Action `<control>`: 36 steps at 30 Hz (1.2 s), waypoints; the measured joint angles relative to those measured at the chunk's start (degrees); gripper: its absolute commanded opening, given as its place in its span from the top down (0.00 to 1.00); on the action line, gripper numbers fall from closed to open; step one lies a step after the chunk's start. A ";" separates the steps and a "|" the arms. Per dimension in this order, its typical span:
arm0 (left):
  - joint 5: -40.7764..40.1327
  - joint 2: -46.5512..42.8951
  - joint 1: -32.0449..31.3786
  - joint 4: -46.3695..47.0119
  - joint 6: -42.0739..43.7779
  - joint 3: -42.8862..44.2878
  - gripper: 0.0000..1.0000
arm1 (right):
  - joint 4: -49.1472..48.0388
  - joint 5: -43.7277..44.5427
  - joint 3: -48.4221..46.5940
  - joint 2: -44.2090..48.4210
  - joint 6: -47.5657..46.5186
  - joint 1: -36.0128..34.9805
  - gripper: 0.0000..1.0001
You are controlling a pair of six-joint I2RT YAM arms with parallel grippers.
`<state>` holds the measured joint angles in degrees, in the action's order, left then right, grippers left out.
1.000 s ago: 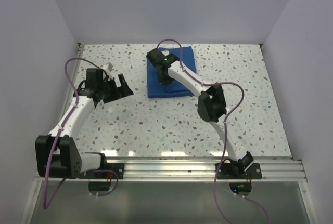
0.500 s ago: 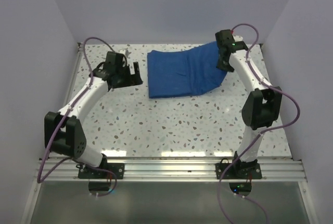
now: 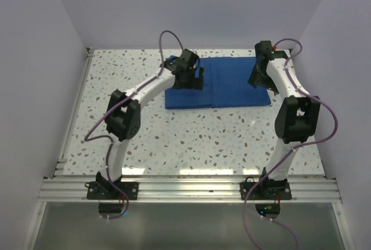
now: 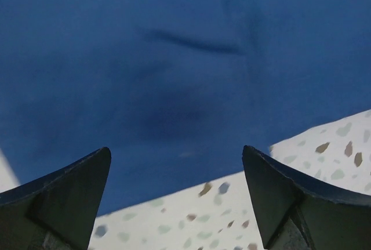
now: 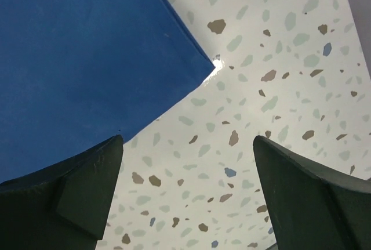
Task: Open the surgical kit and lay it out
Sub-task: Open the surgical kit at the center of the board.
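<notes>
The surgical kit [image 3: 226, 87] shows as a royal-blue cloth wrap lying flat at the back of the table, one flap folded out to the right. My left gripper [image 3: 194, 80] hovers open over the wrap's left part. In the left wrist view the blue cloth [image 4: 174, 76] fills the upper frame, and nothing is between the gripper's [image 4: 175, 151] fingers. My right gripper [image 3: 257, 79] stands open at the wrap's right edge. The right wrist view shows the cloth's corner [image 5: 87, 58] to the left of the empty gripper [image 5: 188, 140]. What lies under the cloth is hidden.
The speckled terrazzo table [image 3: 174, 140] is enclosed by pale walls on three sides. An aluminium rail [image 3: 191, 189] carrying both arm bases runs along the near edge. Purple cables loop off each arm.
The right gripper drew a flap of the cloth out to the right, then opened and let it go; it now lies flat. The left arm swung from the far left onto the wrap.
</notes>
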<state>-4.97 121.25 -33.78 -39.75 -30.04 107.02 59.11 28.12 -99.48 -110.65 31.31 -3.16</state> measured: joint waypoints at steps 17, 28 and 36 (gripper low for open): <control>-10.71 19.63 -13.11 -7.06 0.74 19.76 0.32 | 1.25 -6.75 12.63 15.89 1.66 -0.57 0.01; -11.50 19.50 -11.89 -6.64 3.32 19.82 1.00 | 3.04 -6.97 12.63 17.31 1.70 -0.57 0.04; -9.25 7.87 -5.79 -6.23 2.58 11.28 1.00 | 2.95 -10.10 7.58 17.29 1.42 -0.57 0.04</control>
<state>-14.22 129.12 -39.57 -45.98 -27.46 118.30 62.06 18.02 -91.90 -93.36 32.73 -3.73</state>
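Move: The raised fold edge of the surgical kit's upper layer, near its near end, lies about 8 cm to the left hand's right, 2 cm back and 7 cm below. At the same depth below, the cloth's near right corner is roughly 33 cm to the right and 7 cm back, and its near left corner some 12 cm to the left and 8 cm back. From the right hand the fold edge lies about 21 cm to the left, roughly level fore and aft, and 9 cm lower. Open-fingered, the left hand sweeps about 10 cm right and 7 cm down with a small draw back, onto the surgical kit's fold edge near the near side, then shuts its fingers, pinching the edge, and starts lifting it and pulling it back left, some 6 cm each way. Meanwhile the right hand, empty and still open, backs off about 7 cm towards its base, rising a little, then climbs further and eases forward again. ##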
